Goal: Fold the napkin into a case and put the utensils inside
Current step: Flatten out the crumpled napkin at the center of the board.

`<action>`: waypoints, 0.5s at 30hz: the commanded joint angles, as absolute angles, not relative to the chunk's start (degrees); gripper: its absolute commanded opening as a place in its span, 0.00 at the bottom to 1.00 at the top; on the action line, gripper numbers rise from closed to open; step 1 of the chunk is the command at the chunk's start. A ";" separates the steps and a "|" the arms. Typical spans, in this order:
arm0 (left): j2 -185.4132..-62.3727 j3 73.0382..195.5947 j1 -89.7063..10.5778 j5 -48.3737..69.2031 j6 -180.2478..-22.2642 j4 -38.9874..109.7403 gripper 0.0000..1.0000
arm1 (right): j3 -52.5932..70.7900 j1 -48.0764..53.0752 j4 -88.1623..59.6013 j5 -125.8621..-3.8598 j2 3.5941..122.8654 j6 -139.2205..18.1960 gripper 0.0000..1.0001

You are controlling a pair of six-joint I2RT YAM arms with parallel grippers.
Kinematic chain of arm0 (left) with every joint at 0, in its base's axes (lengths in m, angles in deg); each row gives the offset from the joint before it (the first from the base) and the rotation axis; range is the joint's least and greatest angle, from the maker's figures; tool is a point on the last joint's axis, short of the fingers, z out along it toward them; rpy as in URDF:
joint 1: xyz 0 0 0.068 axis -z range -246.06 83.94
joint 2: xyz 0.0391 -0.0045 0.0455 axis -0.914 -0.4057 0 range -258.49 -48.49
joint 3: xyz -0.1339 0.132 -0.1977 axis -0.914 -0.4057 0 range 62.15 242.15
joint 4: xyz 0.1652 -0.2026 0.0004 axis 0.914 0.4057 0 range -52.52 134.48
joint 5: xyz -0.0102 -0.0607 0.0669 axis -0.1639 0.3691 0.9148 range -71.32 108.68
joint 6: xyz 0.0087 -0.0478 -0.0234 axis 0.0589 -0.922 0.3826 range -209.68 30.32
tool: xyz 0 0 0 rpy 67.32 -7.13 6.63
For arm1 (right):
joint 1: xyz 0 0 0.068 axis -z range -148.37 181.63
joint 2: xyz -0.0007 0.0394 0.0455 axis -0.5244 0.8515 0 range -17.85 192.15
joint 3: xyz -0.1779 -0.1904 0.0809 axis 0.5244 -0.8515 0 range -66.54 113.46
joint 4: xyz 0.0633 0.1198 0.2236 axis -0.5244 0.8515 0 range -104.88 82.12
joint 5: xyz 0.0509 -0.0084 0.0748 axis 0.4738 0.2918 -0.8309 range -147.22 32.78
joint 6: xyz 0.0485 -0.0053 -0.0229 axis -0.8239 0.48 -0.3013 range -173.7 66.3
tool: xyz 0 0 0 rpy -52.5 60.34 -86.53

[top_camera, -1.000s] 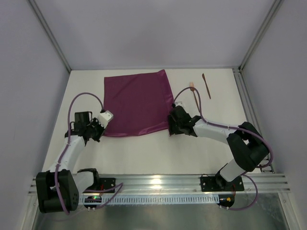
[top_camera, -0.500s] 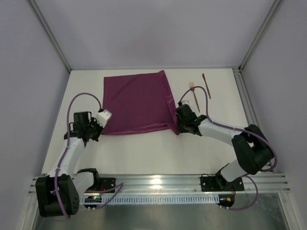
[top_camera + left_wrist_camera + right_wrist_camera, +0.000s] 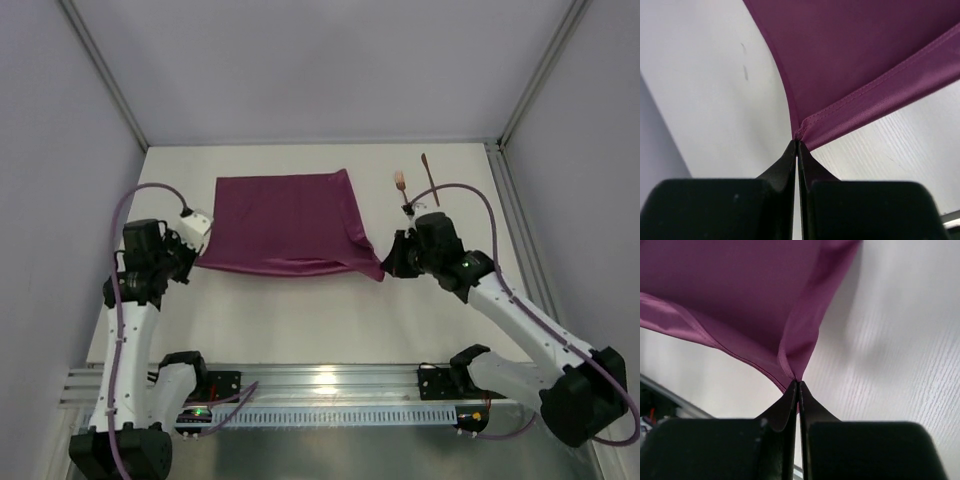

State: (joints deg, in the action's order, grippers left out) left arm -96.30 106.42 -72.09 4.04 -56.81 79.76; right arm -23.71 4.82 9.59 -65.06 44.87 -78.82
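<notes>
The magenta-purple napkin [image 3: 285, 222] hangs stretched between both arms, its near edge raised off the white table [image 3: 300, 310]. My left gripper [image 3: 196, 262] is shut on the near left corner [image 3: 801, 131], and the cloth fans away from the pinched tips. My right gripper [image 3: 385, 270] is shut on the near right corner [image 3: 795, 371]. The far edge of the napkin still lies on the table. A copper fork [image 3: 402, 187] and a thin knife [image 3: 429, 173] lie at the back right, beyond my right arm; the cable partly crosses the fork.
Grey walls close in the table on the left, back and right. A metal rail [image 3: 330, 380] runs along the near edge by the arm bases. My right arm's cable [image 3: 470, 195] loops above the table near the utensils.
My right gripper shut on the napkin's near right corner. Both arms then rose and spread outward, lifting the near edge and pulling the cloth taut.
</notes>
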 commanded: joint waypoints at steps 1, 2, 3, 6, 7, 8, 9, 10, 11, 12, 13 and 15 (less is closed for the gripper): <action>-94.10 120.21 -72.66 2.07 -61.19 90.10 0.00 | -15.75 5.00 16.31 -70.05 36.39 -77.52 0.04; -94.19 126.77 -72.66 1.63 -61.90 94.13 0.00 | -11.82 5.00 18.67 -70.40 33.77 -77.60 0.04; -94.45 130.23 -72.66 1.45 -63.12 96.26 0.00 | -9.87 5.08 19.74 -71.36 32.70 -77.52 0.04; -95.94 143.94 -72.57 2.67 -64.97 103.63 0.00 | -2.39 5.00 23.26 -74.09 30.06 -78.13 0.04; -96.21 147.11 -72.57 4.59 -65.94 104.79 0.00 | -0.81 5.08 23.88 -75.75 29.44 -78.48 0.04; -96.65 152.88 -72.57 5.48 -66.38 105.76 0.00 | 1.82 5.00 24.41 -76.63 28.83 -79.09 0.04; -96.91 155.64 -72.57 7.84 -66.73 107.60 0.00 | 2.97 5.00 24.67 -77.25 27.69 -79.62 0.04; -97.26 158.27 -72.57 9.08 -67.08 108.23 0.00 | 4.20 5.00 24.76 -78.22 27.24 -80.06 0.04; -97.61 160.65 -72.57 10.31 -67.26 108.67 0.00 | 6.22 5.00 24.68 -78.66 26.80 -81.02 0.04; -98.23 164.07 -72.57 11.46 -67.44 108.85 0.00 | 7.02 5.00 24.41 -79.01 26.36 -81.38 0.04; -98.49 164.97 -72.57 13.99 -67.70 108.24 0.00 | 7.64 5.00 23.37 -79.63 26.36 -81.73 0.04; -99.02 164.63 -72.57 16.55 -68.05 106.31 0.00 | 8.43 5.00 22.04 -79.90 27.58 -82.35 0.04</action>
State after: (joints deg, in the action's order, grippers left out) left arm -96.80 164.34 -72.26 9.88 -65.82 103.35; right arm 6.65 4.86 21.59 -77.03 25.74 -80.51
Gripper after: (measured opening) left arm 0.004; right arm 0.042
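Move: Both grippers already pinch the near corners of the napkin, with the near edge off the board between them. The napkin's middle lies some 21 cm right of the left gripper, 10 cm ahead and 11 cm below; from the right gripper it is about 22 cm left, 12 cm ahead and 8 cm below. The fork lies about 20 cm ahead of the right gripper, 7 cm right and 10 cm below, with the thin utensil 7 cm to the fork's right and 4 cm farther out. Keep both pinches shut and swing the two grippers fast upward together, about 30 cm, carrying the napkin's near corners high over the board. As they climb, ease both back some 6 to 7 cm towards the bases and tip the fingers up by around 30 degrees; let the right hand also roll, its left side rising. ##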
